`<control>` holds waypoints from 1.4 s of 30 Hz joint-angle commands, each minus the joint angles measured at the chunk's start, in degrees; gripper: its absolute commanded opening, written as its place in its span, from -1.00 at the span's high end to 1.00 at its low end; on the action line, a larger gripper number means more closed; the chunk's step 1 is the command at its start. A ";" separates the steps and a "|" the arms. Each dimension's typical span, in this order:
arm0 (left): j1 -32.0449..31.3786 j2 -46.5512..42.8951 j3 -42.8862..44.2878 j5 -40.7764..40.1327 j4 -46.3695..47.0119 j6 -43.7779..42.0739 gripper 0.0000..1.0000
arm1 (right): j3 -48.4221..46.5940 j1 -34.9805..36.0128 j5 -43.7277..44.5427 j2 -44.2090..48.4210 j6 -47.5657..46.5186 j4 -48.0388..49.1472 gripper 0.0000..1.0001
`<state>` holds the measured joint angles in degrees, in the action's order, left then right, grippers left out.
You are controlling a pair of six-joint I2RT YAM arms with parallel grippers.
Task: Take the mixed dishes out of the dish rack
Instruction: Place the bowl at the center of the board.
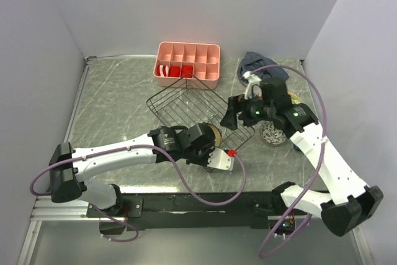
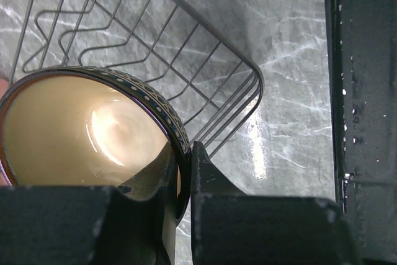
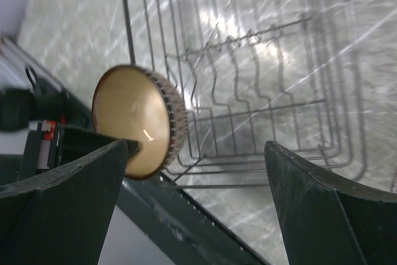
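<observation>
My left gripper [image 2: 183,153] is shut on the rim of the dark-brown bowl [image 2: 80,134], one finger inside its glossy tan hollow and one outside its dotted wall. The bowl [image 1: 214,133] hangs tilted at the near right corner of the dish rack [image 1: 186,107], a black wire basket with wavy slots [image 2: 155,48] that shows no other dish inside. My right gripper [image 1: 232,113] hovers open over the rack's right side with nothing between its fingers. In the right wrist view the bowl [image 3: 133,119] stands on edge left of the rack wires [image 3: 248,91], beyond the open gripper [image 3: 197,146].
A pinkish speckled bowl [image 1: 272,133] sits on the table right of the rack, under the right arm. A pink compartment tray [image 1: 188,63] with red-white items stands at the back, a dark cloth [image 1: 257,63] to its right. A black rail [image 2: 360,91] lines the near edge.
</observation>
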<state>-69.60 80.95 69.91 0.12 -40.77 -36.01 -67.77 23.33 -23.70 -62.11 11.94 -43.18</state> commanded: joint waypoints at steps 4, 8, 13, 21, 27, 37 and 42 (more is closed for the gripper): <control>-0.01 0.35 6.02 5.41 0.87 -1.79 0.95 | -5.44 9.18 7.69 -6.18 -4.03 -7.36 -0.90; -0.01 0.88 7.43 7.26 0.08 -0.82 0.96 | -6.59 12.87 10.95 -8.73 -3.51 -7.71 -0.71; -0.44 1.14 7.79 7.26 0.08 0.06 0.95 | -7.99 16.30 15.52 -11.72 -2.63 -7.71 -0.53; -0.62 1.06 7.08 7.53 -0.18 1.99 0.93 | -9.22 20.44 23.17 -13.30 -2.01 -8.94 0.41; -0.62 0.35 6.03 6.04 1.40 4.36 0.55 | -9.05 20.79 25.46 -11.64 -1.49 -9.03 1.00; 0.60 -5.09 2.08 0.06 10.08 9.55 -0.99 | -8.35 17.90 31.35 -7.16 0.00 -10.26 1.00; 5.43 -9.84 -0.82 0.32 16.59 16.12 -0.99 | -5.72 8.52 29.42 -2.24 0.80 -9.47 1.00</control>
<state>-67.85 75.77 70.83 1.50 -32.51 -26.61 -73.84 38.83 5.23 -70.06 10.76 -55.07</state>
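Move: The bowl is held by its near rim in the left gripper, its middle about 5 cm ahead and 3 cm right of that hand, roughly level. The open right gripper is some 9 cm ahead, 9 cm right and 9 cm above the left hand. From the right hand the bowl lies about 8 cm left, 5 cm back and 8 cm lower; the dish rack's middle is some 11 cm left, 5 cm ahead, 20 cm below; the patterned dish is 15 cm right, 3 cm ahead, 22 cm below. The bowl changes hands over the rack: the right gripper sinks about 6 cm while going some 4 cm left and slightly back, rolling its left side down, and pinches the rim as the left hand holds the bowl out after easing it slightly back and right. Then the left fingers open wide and lift forward off the rim, while the right draws the bowl about 5 cm right, rising and edging forward. ##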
